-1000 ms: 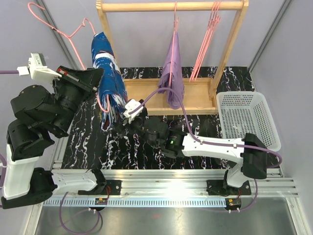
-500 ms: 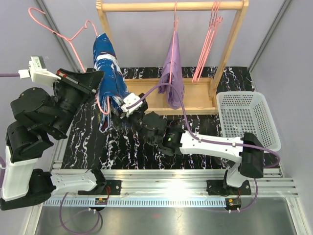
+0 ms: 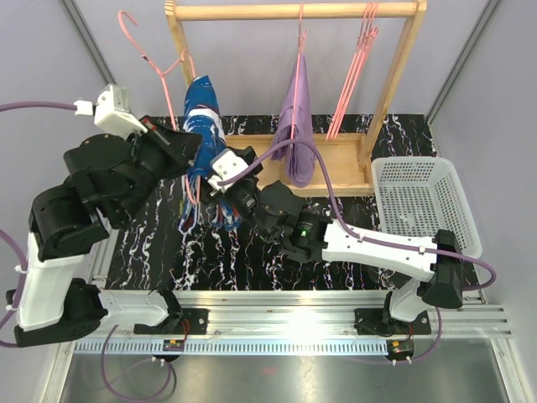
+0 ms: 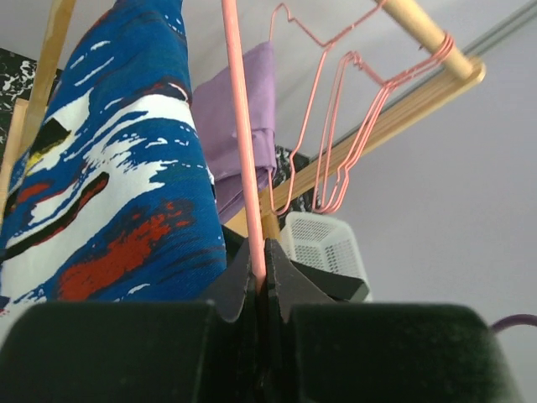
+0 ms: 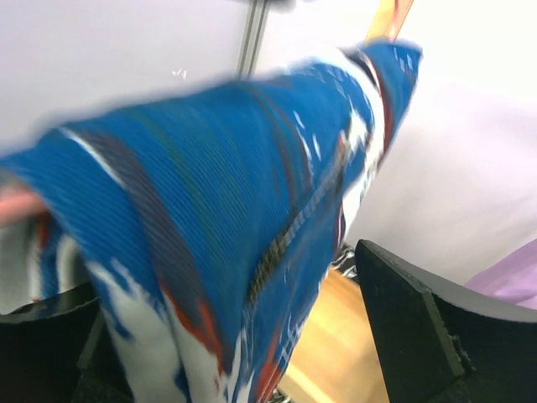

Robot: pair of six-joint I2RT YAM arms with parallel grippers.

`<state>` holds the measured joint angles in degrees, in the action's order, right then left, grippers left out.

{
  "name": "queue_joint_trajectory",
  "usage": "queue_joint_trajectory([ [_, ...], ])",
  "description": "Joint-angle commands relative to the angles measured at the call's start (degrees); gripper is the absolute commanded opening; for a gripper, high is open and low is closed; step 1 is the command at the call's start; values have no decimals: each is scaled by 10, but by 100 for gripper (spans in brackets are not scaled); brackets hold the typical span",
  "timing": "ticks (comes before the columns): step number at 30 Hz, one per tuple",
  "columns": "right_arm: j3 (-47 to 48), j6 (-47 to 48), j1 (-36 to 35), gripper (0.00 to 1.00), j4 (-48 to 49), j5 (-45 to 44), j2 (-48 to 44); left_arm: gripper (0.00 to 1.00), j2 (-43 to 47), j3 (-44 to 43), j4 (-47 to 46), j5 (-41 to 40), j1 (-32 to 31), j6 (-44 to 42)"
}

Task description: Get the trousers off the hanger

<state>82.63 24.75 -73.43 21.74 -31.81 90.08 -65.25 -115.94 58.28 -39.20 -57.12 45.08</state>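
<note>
The blue patterned trousers (image 3: 201,117) hang over a pink wire hanger (image 3: 159,67), off the rack. My left gripper (image 3: 183,144) is shut on the hanger's wire (image 4: 243,168), with the blue cloth (image 4: 101,176) just to its left. My right gripper (image 3: 225,195) is open at the lower part of the blue trousers. In the right wrist view the blue cloth (image 5: 210,218) fills the gap between the spread fingers (image 5: 419,336). The lilac trousers (image 3: 298,126) hang on a pink hanger from the wooden rack's rod (image 3: 252,11); they also show in the left wrist view (image 4: 243,117).
Several empty pink hangers (image 3: 352,75) hang at the rod's right end. A white plastic basket (image 3: 424,206) stands at the right of the table. The rack's wooden base (image 3: 336,159) lies behind my right arm. The black marbled mat (image 3: 159,235) covers the table.
My left arm has swung right and down with the hanger, carrying the blue trousers towards the rack's left post. My right gripper has risen at the trousers' lower part.
</note>
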Motion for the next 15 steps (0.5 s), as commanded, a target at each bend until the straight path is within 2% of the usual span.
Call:
queue_joint_trajectory([
  [1, 47, 57, 4, 89, -13, 15, -25, 0, -19, -74, -34, 33, -4, -43],
  [4, 49, 75, 4, 85, -27, 21, -37, 0, -34, -84, -19, 33, -3, -60],
  [10, 39, 111, 4, 70, -39, 10, -64, 0, -41, -81, 7, 25, -4, -90],
  [15, 22, 105, 3, 69, -57, 40, -95, 0, -50, -69, 14, 40, -3, -115],
])
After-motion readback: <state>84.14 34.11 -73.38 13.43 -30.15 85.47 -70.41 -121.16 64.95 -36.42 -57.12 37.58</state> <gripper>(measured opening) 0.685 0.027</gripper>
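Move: From the left hand, which grips the hanger, the trousers' middle is about 3 cm ahead, 3 cm right and 5 cm lower. From the right hand, open around their near part, it lies some 5 cm ahead, 3 cm left and 1 cm higher; the gripped part of the hanger is about 2 cm ahead, 6 cm left and 6 cm above, and the purple garment roughly 10 cm ahead, 17 cm right and 4 cm lower. Right fingers partly close around the trousers, drifting right and up; left lowers the held hanger about 2 cm, rolling. ##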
